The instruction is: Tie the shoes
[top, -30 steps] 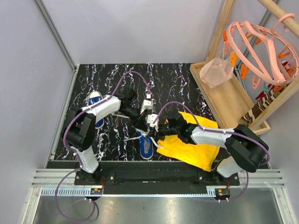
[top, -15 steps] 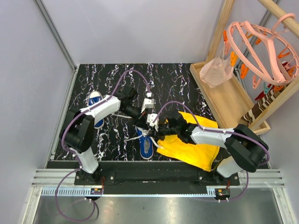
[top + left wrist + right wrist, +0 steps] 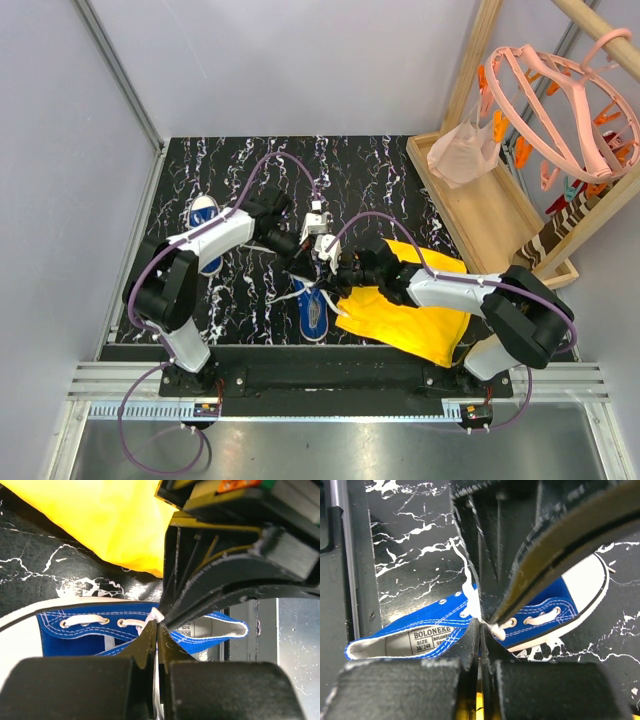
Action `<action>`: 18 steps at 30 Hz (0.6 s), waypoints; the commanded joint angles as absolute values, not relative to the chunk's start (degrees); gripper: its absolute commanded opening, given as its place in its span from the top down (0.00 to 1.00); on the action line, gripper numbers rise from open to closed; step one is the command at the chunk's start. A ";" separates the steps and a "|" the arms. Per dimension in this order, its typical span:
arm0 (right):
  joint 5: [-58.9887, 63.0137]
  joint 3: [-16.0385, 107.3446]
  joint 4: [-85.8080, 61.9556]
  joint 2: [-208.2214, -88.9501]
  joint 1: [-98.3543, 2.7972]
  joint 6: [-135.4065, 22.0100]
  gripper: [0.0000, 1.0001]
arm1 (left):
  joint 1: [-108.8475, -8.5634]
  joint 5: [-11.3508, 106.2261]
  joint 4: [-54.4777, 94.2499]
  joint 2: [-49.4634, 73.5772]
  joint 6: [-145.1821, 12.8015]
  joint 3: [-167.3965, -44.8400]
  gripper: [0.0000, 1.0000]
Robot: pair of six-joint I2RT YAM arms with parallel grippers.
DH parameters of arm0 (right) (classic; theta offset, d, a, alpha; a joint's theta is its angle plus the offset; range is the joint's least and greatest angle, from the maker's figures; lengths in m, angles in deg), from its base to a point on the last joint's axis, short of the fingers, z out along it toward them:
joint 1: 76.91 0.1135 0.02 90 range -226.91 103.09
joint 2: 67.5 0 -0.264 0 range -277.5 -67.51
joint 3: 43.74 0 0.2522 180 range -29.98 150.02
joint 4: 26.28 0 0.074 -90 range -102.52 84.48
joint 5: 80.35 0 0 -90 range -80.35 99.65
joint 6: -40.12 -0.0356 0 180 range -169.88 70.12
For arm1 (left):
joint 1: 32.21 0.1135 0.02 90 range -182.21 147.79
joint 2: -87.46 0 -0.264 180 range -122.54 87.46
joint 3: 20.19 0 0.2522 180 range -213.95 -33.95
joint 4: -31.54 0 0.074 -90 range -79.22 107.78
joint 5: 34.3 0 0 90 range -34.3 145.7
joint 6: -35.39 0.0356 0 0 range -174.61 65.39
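Observation:
One blue shoe [image 3: 312, 316] lies near the table's front edge with its white toe cap [image 3: 587, 580] pointing away from the arms. Both grippers meet tip to tip just above its eyelets. My left gripper [image 3: 157, 626] is shut, and a strand of white lace [image 3: 154, 615] runs between its fingers. My right gripper [image 3: 480, 623] is shut too, with lace [image 3: 470, 599] at its tip. From above, the left gripper [image 3: 303, 262] and right gripper [image 3: 325, 272] hide the lacing. The other shoe [image 3: 203, 213] lies at the left, partly under the left arm.
A yellow cloth [image 3: 410, 312] lies right of the near shoe, under the right arm. A wooden rack [image 3: 480, 205] with a pink clip hanger [image 3: 560, 100] stands at the right. Grey walls close in the left and back sides of the black marbled table [image 3: 380, 170].
The left gripper has shut on the lace. Both gripper tips have drawn slightly closer over the shoe. The shoes have not moved.

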State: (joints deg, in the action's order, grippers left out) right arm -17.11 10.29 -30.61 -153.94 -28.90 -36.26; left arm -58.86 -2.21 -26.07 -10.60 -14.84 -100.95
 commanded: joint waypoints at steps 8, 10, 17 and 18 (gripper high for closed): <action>-16.80 12.82 -30.80 -156.01 -28.57 -35.38 1.00 | -57.78 -5.30 -29.23 -9.39 -12.60 -101.80 0.86; -16.10 13.17 -30.80 -156.36 -28.65 -35.38 1.00 | -57.78 -5.12 -30.47 -9.92 -11.90 -102.33 0.83; -14.96 13.35 -31.33 -156.36 -28.65 -34.24 1.00 | -57.87 -3.10 -31.08 -10.97 -10.84 -102.68 0.74; -15.13 13.35 -31.33 -156.36 -28.65 -34.15 1.00 | -57.87 -3.01 -31.08 -11.24 -10.75 -102.77 0.72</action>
State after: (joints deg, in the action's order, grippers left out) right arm -16.26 11.06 -29.60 -156.15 -28.90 -35.40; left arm -57.96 -2.52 -30.42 -10.38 -12.39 -100.82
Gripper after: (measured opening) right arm 0.007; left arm 0.257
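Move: Both hands meet over the blue shoe's lacing, and the white lace knot lies roughly 1 to 2 cm under each set of fingertips, with no real offset forward or sideways. From my left hand the toe cap is about 7 cm ahead and 2 cm left, the heel opening some 9 cm back and 1 cm left. The yellow cloth's middle lies around 24 cm to the right and 5 cm back, on the table. I open my left fingers from shut to about a quarter and let go of the lace, easing that hand left and a little back by about 1 cm, its tips still straddling the knot. Meanwhile my right hand keeps its fingers shut on the lace and sinks about 1.5 cm towards the shoe's tongue. ##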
